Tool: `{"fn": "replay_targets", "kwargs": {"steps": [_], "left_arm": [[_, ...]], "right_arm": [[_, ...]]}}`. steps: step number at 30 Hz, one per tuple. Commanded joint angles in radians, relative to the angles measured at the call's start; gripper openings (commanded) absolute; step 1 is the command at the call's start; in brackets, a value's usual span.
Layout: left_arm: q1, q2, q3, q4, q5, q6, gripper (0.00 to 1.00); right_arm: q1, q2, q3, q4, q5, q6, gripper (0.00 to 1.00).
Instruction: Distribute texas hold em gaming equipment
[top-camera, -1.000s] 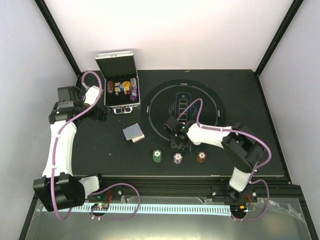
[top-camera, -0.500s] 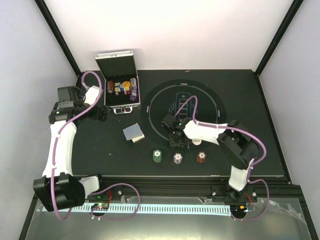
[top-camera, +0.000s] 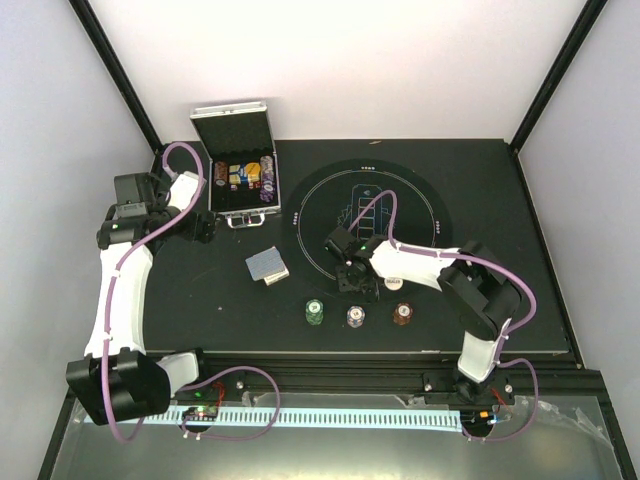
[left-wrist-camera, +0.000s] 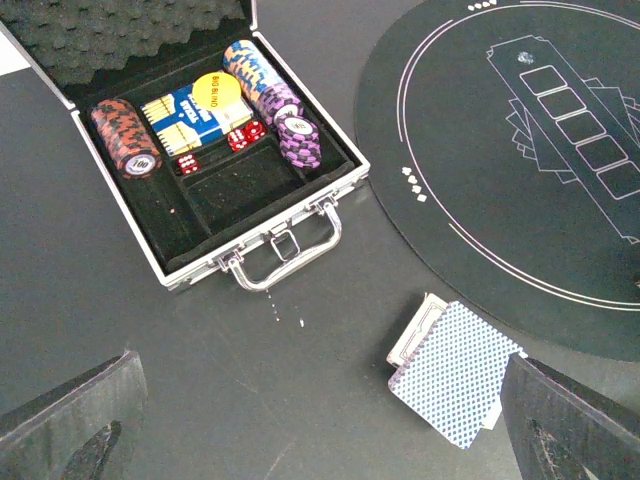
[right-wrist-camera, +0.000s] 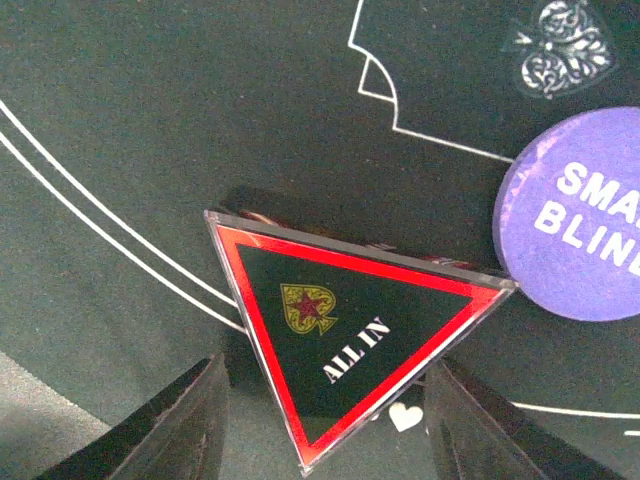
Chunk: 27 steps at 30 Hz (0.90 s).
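A red-rimmed triangle token (right-wrist-camera: 350, 330) marked ALL IN lies on the round mat (right-wrist-camera: 150, 120), its lower tip between my right gripper's (right-wrist-camera: 325, 400) open fingers, with a gap on the left side. A purple-blue round button (right-wrist-camera: 580, 220) lies right beside it. A white button (top-camera: 393, 283) shows next to the right gripper (top-camera: 352, 280). Green (top-camera: 315, 313), white (top-camera: 356, 316) and brown-red (top-camera: 402, 313) chip stacks stand in a row in front of the mat. The blue-backed cards (left-wrist-camera: 455, 370) lie left of the mat. My left gripper (left-wrist-camera: 320, 440) hangs open above bare table.
The silver case (left-wrist-camera: 300, 215) stands open at the back left with chip stacks, dice and a yellow button inside. Black frame rails border the table (top-camera: 480, 320). The right arm's white link lies across the mat's (top-camera: 420, 190) near part.
The right gripper has shifted a little to the left and farther onto the mat, and its fingers have spread wider round the token. The left arm has not moved.
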Motion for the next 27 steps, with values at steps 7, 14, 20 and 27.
{"fn": "replay_targets", "kwargs": {"steps": [7,14,20,27], "left_arm": [[0.008,-0.027,0.037,-0.008,0.021,0.006,0.99],[0.007,-0.031,0.034,-0.009,0.016,0.005,0.99],[0.007,-0.031,0.035,-0.01,0.008,-0.002,0.99],[0.007,-0.034,0.048,-0.021,0.016,-0.01,0.99]], "right_arm": [[-0.002,0.03,0.012,0.022,0.0,-0.002,0.51],[0.0,0.088,0.11,0.016,0.015,-0.027,0.36],[0.001,0.224,0.327,-0.037,0.058,-0.092,0.35],[-0.011,0.395,0.596,-0.116,0.076,-0.186,0.32]]}}
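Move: The red-edged ALL IN triangle lies right at my open right fingers, its middle about 2 cm ahead and roughly 1 cm below, with its near corner between the pads. The small blind disc is some 5 cm ahead and 4 cm right of this hand; the dealer button sits 2 cm ahead, 8 cm right. The card deck lies about 6 cm ahead and 21 cm left. From my left hand the triangle is some 34 cm right, 6 cm back and 24 cm down. I sink my right hand a touch and close its fingers onto the near corner of the ALL IN triangle, pinching it. Then I sweep off diagonally forward and left, some 11 cm and quickening, away from the small blind disc towards the left side of the table circle. I rise only about 1 cm and keep the fingers shut on it, the tips swinging slightly forward. ##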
